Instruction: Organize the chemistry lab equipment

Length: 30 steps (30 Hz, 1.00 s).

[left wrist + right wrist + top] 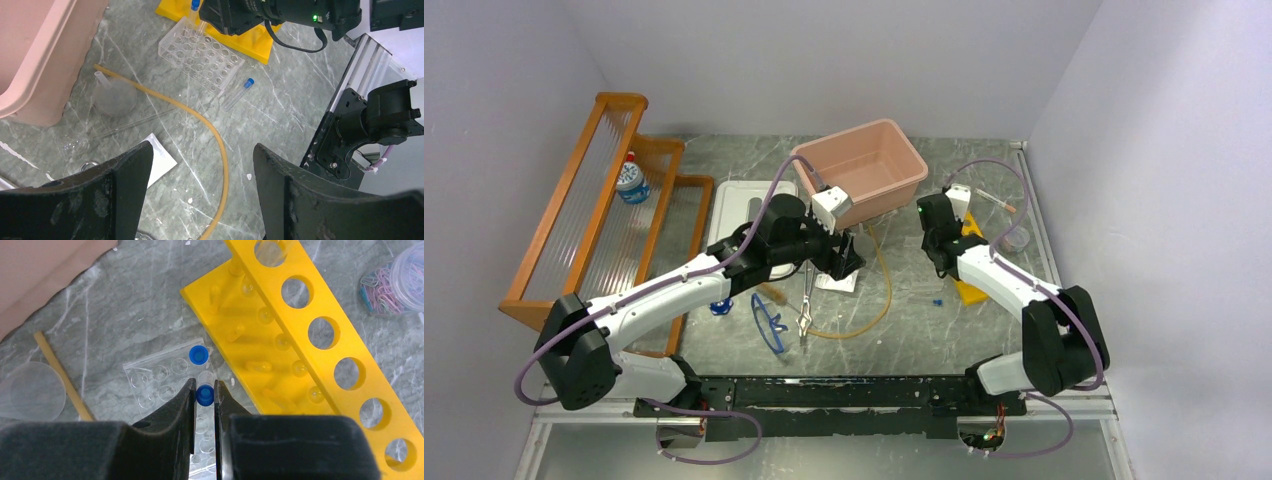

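My right gripper is shut on a blue-capped small tube, upright over the clear tube rack. Another blue-capped tube stands in that rack. My left gripper is open and empty, above the tan rubber tube and beside the white packet. A third blue-capped tube lies loose on the table. In the top view the blue-framed safety glasses, the metal scissors and forceps and the tan tube lie in front of the left gripper; the right gripper is to its right.
A pink bin stands at the back centre, with a white tray and the orange slatted shelf, holding a bottle, to its left. A yellow rack, a jar of paper clips, a clear funnel and a glass rod lie nearby.
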Tool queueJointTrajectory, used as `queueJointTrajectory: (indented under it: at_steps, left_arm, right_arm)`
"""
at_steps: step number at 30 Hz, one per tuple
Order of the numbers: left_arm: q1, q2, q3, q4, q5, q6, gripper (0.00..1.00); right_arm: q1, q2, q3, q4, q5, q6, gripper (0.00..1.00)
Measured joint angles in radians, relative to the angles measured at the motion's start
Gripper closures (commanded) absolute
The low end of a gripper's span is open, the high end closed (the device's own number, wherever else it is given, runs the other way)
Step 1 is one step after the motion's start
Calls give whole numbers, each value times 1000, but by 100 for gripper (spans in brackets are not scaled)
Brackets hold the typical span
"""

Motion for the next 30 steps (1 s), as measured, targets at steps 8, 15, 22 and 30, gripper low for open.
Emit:
queueJointTrajectory:
  at_steps: [8,15,22,30]
  left_arm:
    - [2,0,0,0,0,-1,23]
    - [7,0,0,0,0,-7,23]
    - [8,0,0,0,1,-8,23]
    - [8,0,0,0,5,-15,24]
  right_arm:
    - [-1,35,18,0,-3,-13,80]
    - [-1,47,36,-31,-2,-5,56]
    - [-1,34,63,-80,-7,4,44]
    - [-5,-82,92,-180,-59,14,46]
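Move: The blue-capped test tube is already in your right fingers, upright over the clear well plate, whose middle lies about 3 cm back, 2 cm left and 6 cm below the right hand. A first capped tube stands 2 cm ahead, and the yellow tube rack sits some 7 cm right and 2 cm back. Another capped tube lies flat about 10 cm back and 1 cm left. From the left hand, the plate is roughly 6 cm ahead, 13 cm right and 18 cm down. Ease the right gripper the last half centimetre down, seating the blue-capped tube in its well of the clear plate. Hold there while you open the fingers about halfway to let go of the cap, then lift off about 4 cm, drawing slightly back, with the fingers still pointing down at the plate. ##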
